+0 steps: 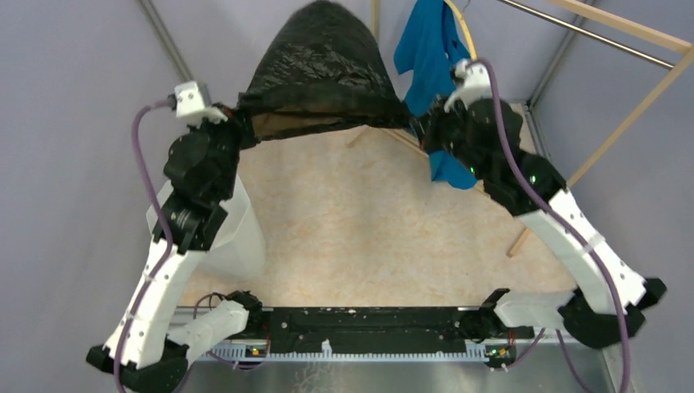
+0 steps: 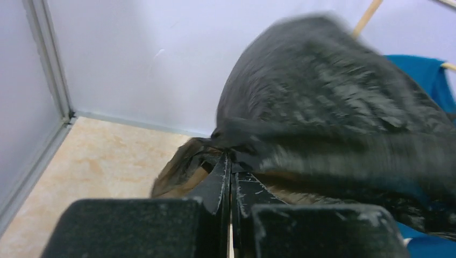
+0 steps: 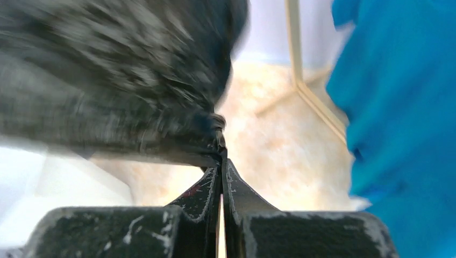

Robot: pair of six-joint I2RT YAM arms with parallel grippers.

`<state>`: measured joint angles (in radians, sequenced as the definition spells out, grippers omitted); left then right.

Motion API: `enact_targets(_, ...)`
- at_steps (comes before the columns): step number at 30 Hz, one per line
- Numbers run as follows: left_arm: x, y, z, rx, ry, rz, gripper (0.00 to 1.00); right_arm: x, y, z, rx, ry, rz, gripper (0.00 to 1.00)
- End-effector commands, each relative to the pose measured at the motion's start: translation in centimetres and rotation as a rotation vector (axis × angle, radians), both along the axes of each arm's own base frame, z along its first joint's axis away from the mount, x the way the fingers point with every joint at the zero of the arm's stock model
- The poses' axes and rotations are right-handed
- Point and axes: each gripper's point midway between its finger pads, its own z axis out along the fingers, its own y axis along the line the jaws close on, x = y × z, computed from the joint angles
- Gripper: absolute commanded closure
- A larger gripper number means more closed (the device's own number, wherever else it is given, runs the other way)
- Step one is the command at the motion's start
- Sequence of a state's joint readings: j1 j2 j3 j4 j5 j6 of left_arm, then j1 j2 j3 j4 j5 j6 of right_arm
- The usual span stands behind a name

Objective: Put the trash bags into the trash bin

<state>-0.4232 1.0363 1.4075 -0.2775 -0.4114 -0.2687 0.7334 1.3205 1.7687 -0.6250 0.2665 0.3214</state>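
Note:
The black trash bag (image 1: 323, 70) hangs stretched between my two grippers, raised above the table at the back, its mouth open toward the camera and its body billowing upward. My left gripper (image 1: 236, 110) is shut on the bag's left rim; in the left wrist view the gripper (image 2: 230, 161) pinches the crinkled black film (image 2: 322, 107). My right gripper (image 1: 417, 123) is shut on the bag's right rim; in the right wrist view the gripper (image 3: 220, 158) clamps the blurred bag (image 3: 107, 80). The white trash bin (image 1: 237, 233) stands at the near left, partly hidden by my left arm.
A blue T-shirt (image 1: 430, 49) hangs from a wooden rack (image 1: 622, 123) at the back right, right behind my right gripper; it fills the right side of the right wrist view (image 3: 398, 107). Grey walls close in the beige tabletop (image 1: 385, 221).

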Motion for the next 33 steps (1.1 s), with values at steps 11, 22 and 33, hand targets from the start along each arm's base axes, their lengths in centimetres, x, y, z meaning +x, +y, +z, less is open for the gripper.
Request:
enact_targets(11,0.6,-4.1,-14.0,-0.062,0.266,-0.162,1.0,-0.2,-2.9,-16.8,-0.243,0.201,-0.114,1.0)
enact_targets(22,-1.9,-5.9,-3.8,-0.066,0.046,-0.341,1.0,-1.9,-2.1,-4.6,-0.056,-0.088,0.015,1.0)
enact_targets(33,-1.9,-6.2,-15.3,-0.039,0.339,-0.331,1.0,-2.5,-2.4,-19.8,-0.26,0.206,0.022,1.0)
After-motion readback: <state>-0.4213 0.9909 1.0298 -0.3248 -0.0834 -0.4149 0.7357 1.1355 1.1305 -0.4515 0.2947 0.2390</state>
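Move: The trash bag's rim is already pinched in both my hands, and its body billows up and out: its middle is about 12 cm ahead, 14 cm right and 8 cm above my left hand, or some 12 cm ahead, 16 cm left and 8 cm above my right. The trash bin stands roughly 12 cm back and 14 cm left of my left hand, 32 cm down. The blue shirt hangs about 15 cm ahead, 7 cm right and 10 cm below my right hand. Keeping both pinches shut on the rim, I snap my two hands down together some 25–30 cm with the wrists tipping downwards, whip them back up to about the starting height, then swing down again by about 17 cm. Meanwhile my left hand works about 6 cm to the right, towards my right hand, and turns some 20 degrees clockwise. ##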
